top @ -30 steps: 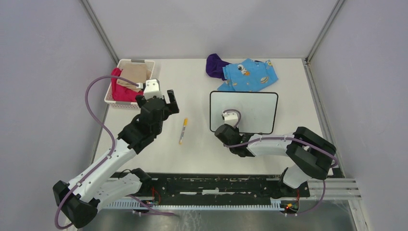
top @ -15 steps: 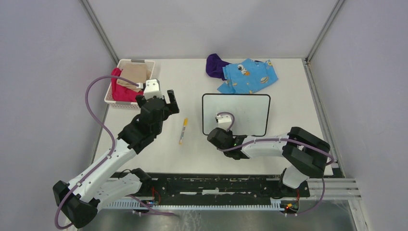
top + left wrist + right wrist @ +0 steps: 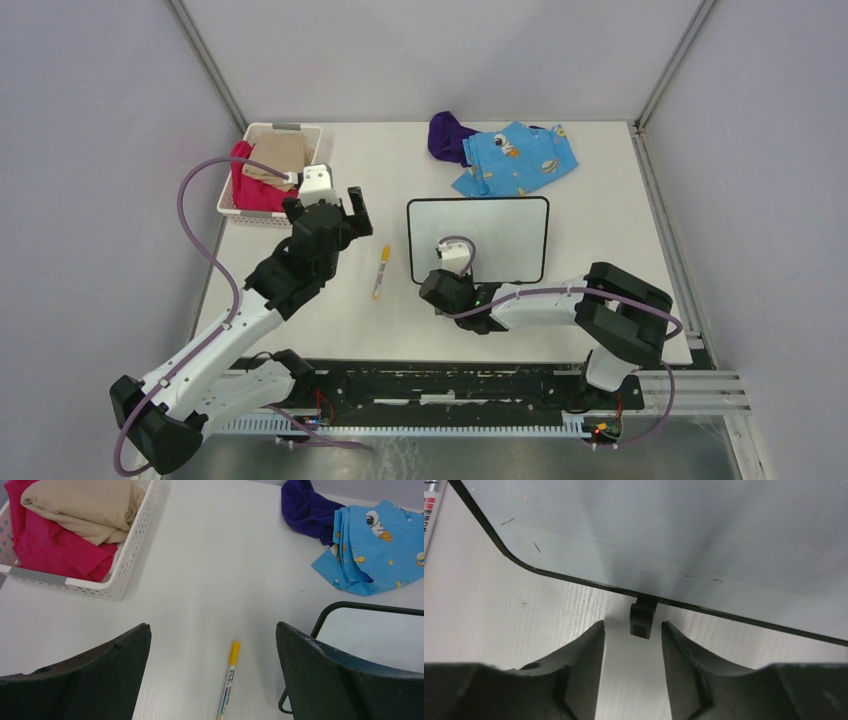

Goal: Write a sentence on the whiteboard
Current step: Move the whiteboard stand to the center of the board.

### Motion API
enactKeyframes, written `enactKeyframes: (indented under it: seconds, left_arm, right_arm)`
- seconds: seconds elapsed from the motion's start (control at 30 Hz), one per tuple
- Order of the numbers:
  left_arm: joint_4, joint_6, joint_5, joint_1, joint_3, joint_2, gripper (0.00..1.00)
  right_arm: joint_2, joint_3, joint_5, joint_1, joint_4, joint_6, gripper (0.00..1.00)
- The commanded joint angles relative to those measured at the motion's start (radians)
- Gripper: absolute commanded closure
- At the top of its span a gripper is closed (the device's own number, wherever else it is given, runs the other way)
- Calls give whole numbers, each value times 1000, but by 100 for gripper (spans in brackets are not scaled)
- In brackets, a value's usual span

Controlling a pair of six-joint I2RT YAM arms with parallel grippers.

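Observation:
The whiteboard lies flat at mid-table, white with a thin black frame; its corner also shows in the left wrist view. No sentence shows on it, only a few tiny dark specks. My right gripper sits at the board's near edge. Its jaws stand apart on either side of a small black foot without touching it, so the right gripper is open. A yellow-capped marker lies left of the board. My left gripper hovers wide open behind the marker, holding nothing.
A white basket with pink and beige cloths stands at the back left. A blue patterned cloth and a purple cloth lie behind the board. The marker's end lies close to the board's left corner.
The whiteboard has slid left across the table along with my right gripper. The right jaws have parted off the board's foot. The left arm has not moved.

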Motion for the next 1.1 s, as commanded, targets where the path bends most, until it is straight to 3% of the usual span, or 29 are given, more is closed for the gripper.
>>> enactKeyframes:
  seconds: [0.0,0.17,0.27,0.57,0.6,0.67,0.7,0.9,1.07]
  left_arm:
    - [29,-19,13,3,10,-15,0]
    - [29,-11,12,3,9,-20,0]
    - [29,-6,7,1,7,-24,0]
    - [44,2,-9,0,0,-8,0]
    - [49,4,-11,-1,-2,-5,0]
    - [65,7,-12,-1,-10,-1,0]
    - [73,8,-16,-1,-15,1,0]
    - [91,-22,-59,-1,-29,-5,0]
    - [35,-101,4,27,-30,30,0]
  right_arm:
    - [-7,25,8,20,2,18,43]
    - [-56,23,9,37,3,-18,30]
    - [-137,-4,11,55,-17,-45,30]
    - [-607,-354,162,146,18,-157,25]
    - [-653,-379,204,146,1,-155,21]
    - [-734,-421,292,146,-22,-157,4]
    - [-786,-439,322,145,-8,-173,2]
    - [-1052,-604,356,144,313,-424,2]
    - [-1106,-579,446,140,294,-495,2]
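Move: The whiteboard stand's left foot sits between my right fingertips, about 1 cm ahead and level in height. Its right foot is some 13 cm to the right and 1 cm ahead; the whiteboard's middle is 7 cm ahead, 6 cm right and 4 cm up; the marker lies 13 cm left and 4 cm ahead. From my left hand, that left foot is about 20 cm right, 8 cm back and 24 cm below. I open my right fingers the rest of the way around the stand's left foot and leave it, first easing back about 5 cm while rising some 7 cm. Then I sweep right about 12 cm along the whiteboard's near edge, towards the right foot's side, climbing further as my fingertips tip up some 30 degrees. ##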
